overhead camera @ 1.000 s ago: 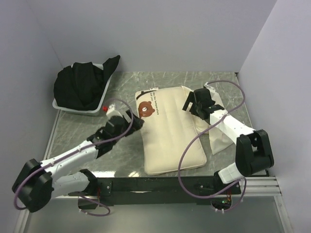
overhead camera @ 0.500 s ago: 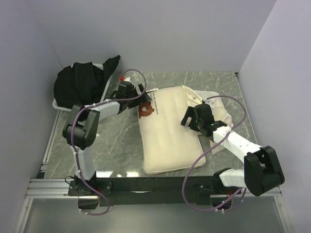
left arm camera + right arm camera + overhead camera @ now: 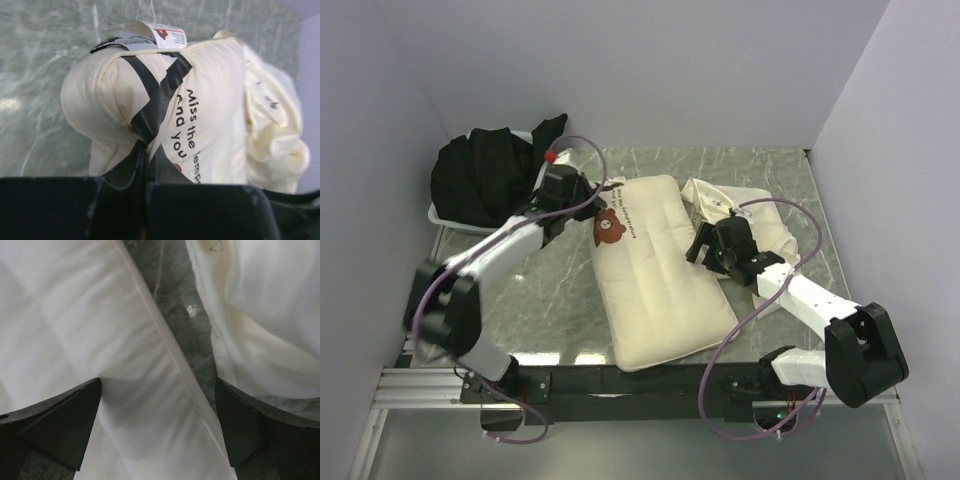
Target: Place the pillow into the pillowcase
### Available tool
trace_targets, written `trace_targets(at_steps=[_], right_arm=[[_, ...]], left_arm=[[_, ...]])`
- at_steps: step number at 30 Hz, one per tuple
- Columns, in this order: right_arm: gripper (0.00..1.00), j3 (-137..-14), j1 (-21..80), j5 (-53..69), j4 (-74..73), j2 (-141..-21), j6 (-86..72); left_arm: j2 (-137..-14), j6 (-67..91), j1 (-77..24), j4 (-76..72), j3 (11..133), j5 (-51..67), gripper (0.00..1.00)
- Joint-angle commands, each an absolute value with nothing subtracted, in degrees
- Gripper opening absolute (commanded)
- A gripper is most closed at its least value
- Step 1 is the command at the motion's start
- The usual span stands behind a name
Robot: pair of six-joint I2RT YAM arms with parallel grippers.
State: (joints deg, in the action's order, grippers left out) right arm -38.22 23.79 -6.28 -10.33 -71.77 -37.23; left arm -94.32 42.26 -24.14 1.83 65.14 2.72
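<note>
The cream quilted pillow [image 3: 665, 285] lies slanted across the middle of the table, its bear print [image 3: 610, 228] at the far left end. My left gripper [image 3: 590, 200] is shut on that end's corner; the left wrist view shows its jaws [image 3: 146, 152] pinching the pillow [image 3: 215, 115] at black tape strips. The crumpled pillowcase [image 3: 745, 212] lies to the right, just apart from the pillow. My right gripper [image 3: 704, 250] hovers open over the pillow's right edge [image 3: 75, 315], with the pillowcase [image 3: 270, 315] beside its right finger.
A white bin [image 3: 450, 218] with a bundled black cloth [image 3: 485, 172] stands at the back left, close behind my left arm. Pale walls enclose the table on three sides. A white care label [image 3: 162, 35] sticks out of the pillow's gripped end.
My left gripper has shut on the pillow's bear-end corner. The pillow has slid left, off the pillowcase, opening a gap of bare table. The right gripper stays open.
</note>
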Motion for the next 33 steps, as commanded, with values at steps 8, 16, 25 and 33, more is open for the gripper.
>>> trace_targets(at_steps=[8,16,25,33], right_arm=[[1.00,-51.59,32.61,-8.79,-14.33,-76.21,-38.32],[1.00,-46.26,35.76,-4.14,-14.25,-67.09,-44.55],[1.00,-31.39,58.61,-2.99,-2.56,-63.36,-58.52],[1.00,-35.74,62.67,-2.10,4.57,-76.36,-60.22]], left_arm=[[-48.72,53.59,-24.00,23.62,58.37,-29.93,0.01],[-27.79,67.75,-23.82,45.79,54.68,-49.65,0.01],[-24.08,76.71,-23.82,53.16,53.44,-55.01,0.01],[-23.64,78.31,-23.82,55.89,53.44,-55.28,0.01]])
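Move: The left hand pinches the pillow's far left corner, with bare table about 24 cm left and 25 cm back from it. The black cloth bin stands roughly 27 cm to this hand's left and 9 cm ahead. From the open right hand, the pillow's near right corner lies some 20 cm back, 8 cm right and 5 cm below. The pillowcase is about 9 cm ahead of the right hand, 13 cm right and 6 cm lower. Keeping its pinch on the corner, the left hand hauls the pillow about 25 cm back and equally far left, arcing high before sinking partway and turning some 60 degrees counter-clockwise. The open right hand follows, first left and up, then back and left while sinking, twisting left, and ends with one finger against the pillow's near end beside the right corner. ##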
